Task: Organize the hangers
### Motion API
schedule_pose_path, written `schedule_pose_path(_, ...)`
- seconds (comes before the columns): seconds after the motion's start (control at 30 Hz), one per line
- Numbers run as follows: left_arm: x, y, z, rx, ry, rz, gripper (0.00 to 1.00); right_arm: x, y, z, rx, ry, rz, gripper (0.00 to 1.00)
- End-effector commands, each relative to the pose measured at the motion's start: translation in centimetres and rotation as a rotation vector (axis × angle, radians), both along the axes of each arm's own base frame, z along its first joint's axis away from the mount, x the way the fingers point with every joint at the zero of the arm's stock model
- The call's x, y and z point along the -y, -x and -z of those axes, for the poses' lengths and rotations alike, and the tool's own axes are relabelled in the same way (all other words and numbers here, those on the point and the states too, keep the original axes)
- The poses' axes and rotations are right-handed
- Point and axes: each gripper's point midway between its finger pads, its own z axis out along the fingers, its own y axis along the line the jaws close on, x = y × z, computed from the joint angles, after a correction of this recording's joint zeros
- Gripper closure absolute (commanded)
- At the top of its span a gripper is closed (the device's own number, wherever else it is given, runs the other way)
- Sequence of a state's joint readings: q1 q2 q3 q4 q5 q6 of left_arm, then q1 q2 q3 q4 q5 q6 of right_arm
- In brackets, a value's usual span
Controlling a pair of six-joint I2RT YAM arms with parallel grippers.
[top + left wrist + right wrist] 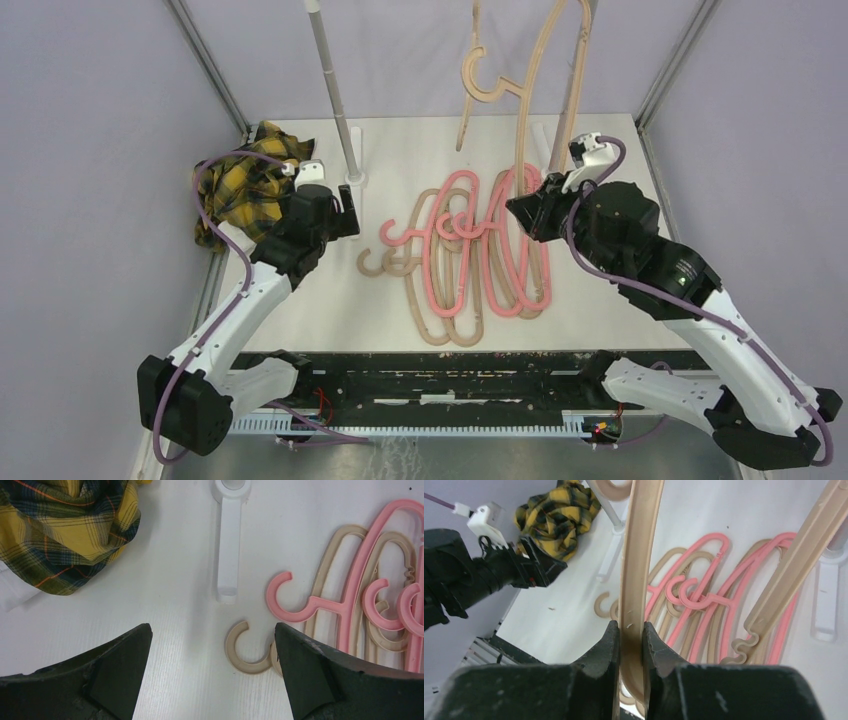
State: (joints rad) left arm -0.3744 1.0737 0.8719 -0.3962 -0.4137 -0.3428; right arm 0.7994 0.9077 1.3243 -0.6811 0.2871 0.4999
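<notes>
A tangled pile of pink and beige hangers (470, 255) lies on the white table; it also shows in the left wrist view (360, 600) and the right wrist view (704, 595). My right gripper (630, 630) is shut on the tube of a beige hanger (636, 555), held up high; in the top view that beige hanger (535, 100) rises from my right gripper (530, 212) toward the rack. My left gripper (212, 645) is open and empty above the table, left of a beige hook (245, 650); in the top view my left gripper (350, 215) is left of the pile.
A yellow-black plaid cloth (245, 180) lies at the back left, also in the left wrist view (60, 530). A grey rack pole (335, 90) stands on a white foot (229, 540) behind the pile. A second pole (570, 110) stands at the back right.
</notes>
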Motion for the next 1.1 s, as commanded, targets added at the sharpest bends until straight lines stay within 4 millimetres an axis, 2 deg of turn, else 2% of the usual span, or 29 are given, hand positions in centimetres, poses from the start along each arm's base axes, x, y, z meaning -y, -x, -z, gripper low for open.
schedule_pose_path(0.0,0.5,-1.4,-3.1,0.098,0.066,-0.022,0.01,-1.5,-1.1,-4.9,0.089,-0.124,-0.031,0.99)
schedule_pose_path(0.27,0.3,-1.2,-3.9,0.112,0.058,-0.020,0.01,-2.9,-3.0,-5.1,0.013,-0.275,-0.068,0.99)
schedule_pose_path(0.6,0.3,-1.3,-4.0,0.114,0.056,-0.021,0.01,-3.5,-6.3,-9.4,0.019,-0.471,-0.127,0.99)
schedule_pose_path(0.8,0.2,-1.3,-4.4,0.120,0.053,-0.022,0.01,-4.5,-9.4,-9.9,-0.083,-0.613,-0.191,0.99)
schedule_pose_path(0.9,0.0,-1.3,-4.4,0.119,0.043,-0.026,0.01,-4.0,-10.5,-10.7,-0.111,-0.708,-0.230,0.99)
schedule_pose_path(1.07,-0.2,-1.4,-4.4,0.115,0.027,-0.034,0.01,-2.1,-12.3,-11.4,-0.141,-0.825,-0.249,0.99)
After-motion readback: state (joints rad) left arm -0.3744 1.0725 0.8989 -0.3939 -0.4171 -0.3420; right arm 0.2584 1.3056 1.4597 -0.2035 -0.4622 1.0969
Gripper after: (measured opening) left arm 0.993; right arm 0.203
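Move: The tan hanger is already pinched in the right hand near one end. The rail's middle, where it is being taken, is some 28 cm ahead, 13 cm left and about 16 cm above that hand; the hanger already hanging there is about 25 cm ahead, 10 cm left and 6 cm up. The nearest pink hanger lies on the table 15 cm ahead, 1 cm left and 37 cm below. From the left hand, the rail's middle is some 18 cm ahead, 24 cm right and 34 cm up. The tan hanger, still pinched near its end, is carried by the right hand about 13 cm forward and some 6 cm up towards the rail and the hanger already there. The wrist rolls steadily with it, its left side rising by roughly 40 degrees, and tips down a little as the fingers keep their hold. ##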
